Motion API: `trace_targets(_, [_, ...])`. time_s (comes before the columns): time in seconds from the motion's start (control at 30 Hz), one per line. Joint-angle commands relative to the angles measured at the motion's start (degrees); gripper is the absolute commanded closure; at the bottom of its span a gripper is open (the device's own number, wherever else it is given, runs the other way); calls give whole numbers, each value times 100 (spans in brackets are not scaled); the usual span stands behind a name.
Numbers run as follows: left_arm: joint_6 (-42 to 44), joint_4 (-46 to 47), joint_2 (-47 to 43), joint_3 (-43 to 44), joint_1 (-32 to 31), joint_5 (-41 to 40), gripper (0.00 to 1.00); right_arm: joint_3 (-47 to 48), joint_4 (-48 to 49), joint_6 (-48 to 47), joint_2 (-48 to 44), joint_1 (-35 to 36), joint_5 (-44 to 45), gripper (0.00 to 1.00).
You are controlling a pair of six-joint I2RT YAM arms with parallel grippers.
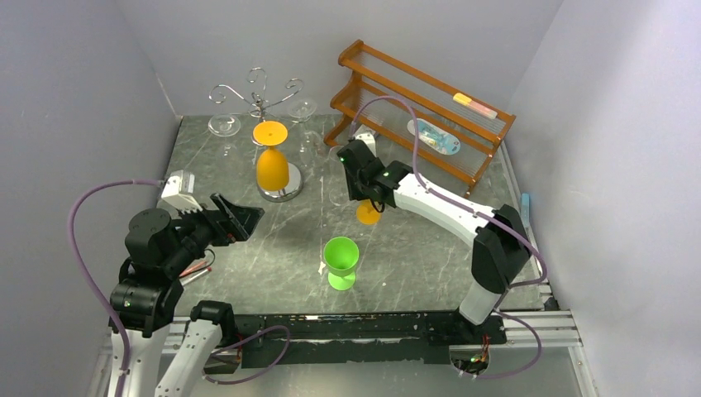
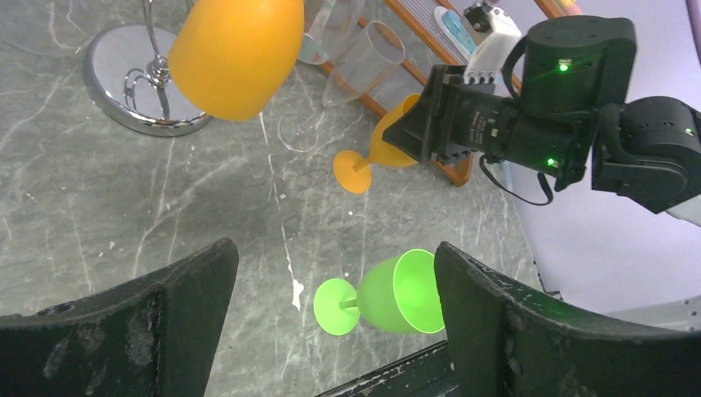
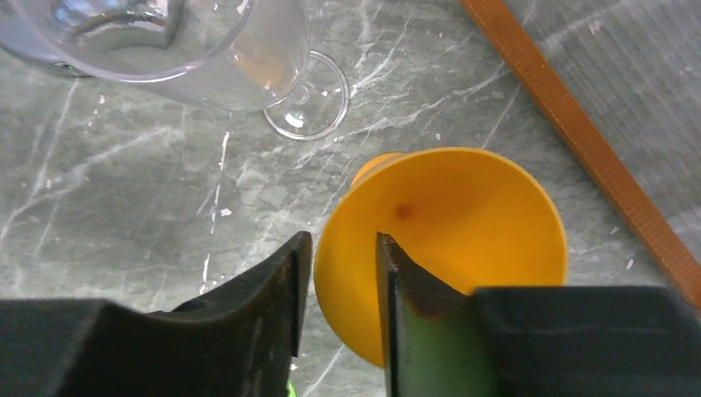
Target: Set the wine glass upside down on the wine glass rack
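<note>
The wine glass rack [image 1: 258, 93] stands at the back on its round mirrored base [image 1: 287, 192]. An orange wine glass [image 1: 272, 165] hangs upside down from it, and the left wrist view shows this glass [image 2: 236, 54] large at the top. My right gripper [image 1: 364, 198] is closing on a second orange wine glass [image 1: 368, 213] to the right of the rack. In the right wrist view the gripper [image 3: 343, 240] has one finger inside the bowl [image 3: 463, 223] and one outside, not yet shut on the rim. My left gripper [image 1: 240, 219] is open and empty over the table's left side.
A green wine glass [image 1: 340, 263] stands upright near the front middle, and my left gripper [image 2: 335, 252] frames it [image 2: 397, 294]. Clear glasses [image 1: 224, 124] hang from the rack, and another clear one [image 3: 306, 112] is just beyond the second orange glass. A brown wooden shelf [image 1: 430, 107] fills the back right.
</note>
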Motion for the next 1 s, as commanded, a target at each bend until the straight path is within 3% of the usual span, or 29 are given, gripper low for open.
trace_targets(0.0, [-146,27,-44,-63,-25,303,8,190,-62,-437,92,97,120,69])
trace_targets(0.2, [-295,-39,-53,35,-25,304,8,121,-269,-510,-369,260,283,100])
trace_targets(0.53, [-665,133,129,498,-25,738,7,259,-284,-78,-1981,339,-204,100])
trace_targets(0.73, [-1059,649,432,895,-25,1170,7,69,932,-31,-3045,338,-1217,100])
trace_targets(0.97, [-1719,1376,783,1103,-25,1281,7,90,2166,252,-3450,331,-2413,100])
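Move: The orange wine glass stands upright directly at the right hand: its middle is about 3 cm to the right, 1 cm ahead and some 5 cm below, with the left edge of its rim already between the open fingers. A clear glass is roughly 6 cm ahead and 4 cm left at about that height, the green glass some 15 cm back and 3 cm left. From the left hand the orange glass lies about 15 cm ahead, 23 cm right and 20 cm down. The orange glass's bowl wall is pinched at the rim as the right hand dips slightly and shuts, one finger inside and one outside. Keeping that hold, the right hand lifts it about 28 cm and draws back some 10 cm, rolling its left side up, tipping the fingers upward and turning a little counter-clockwise. The open left hand rises about 8 cm and drifts right. ##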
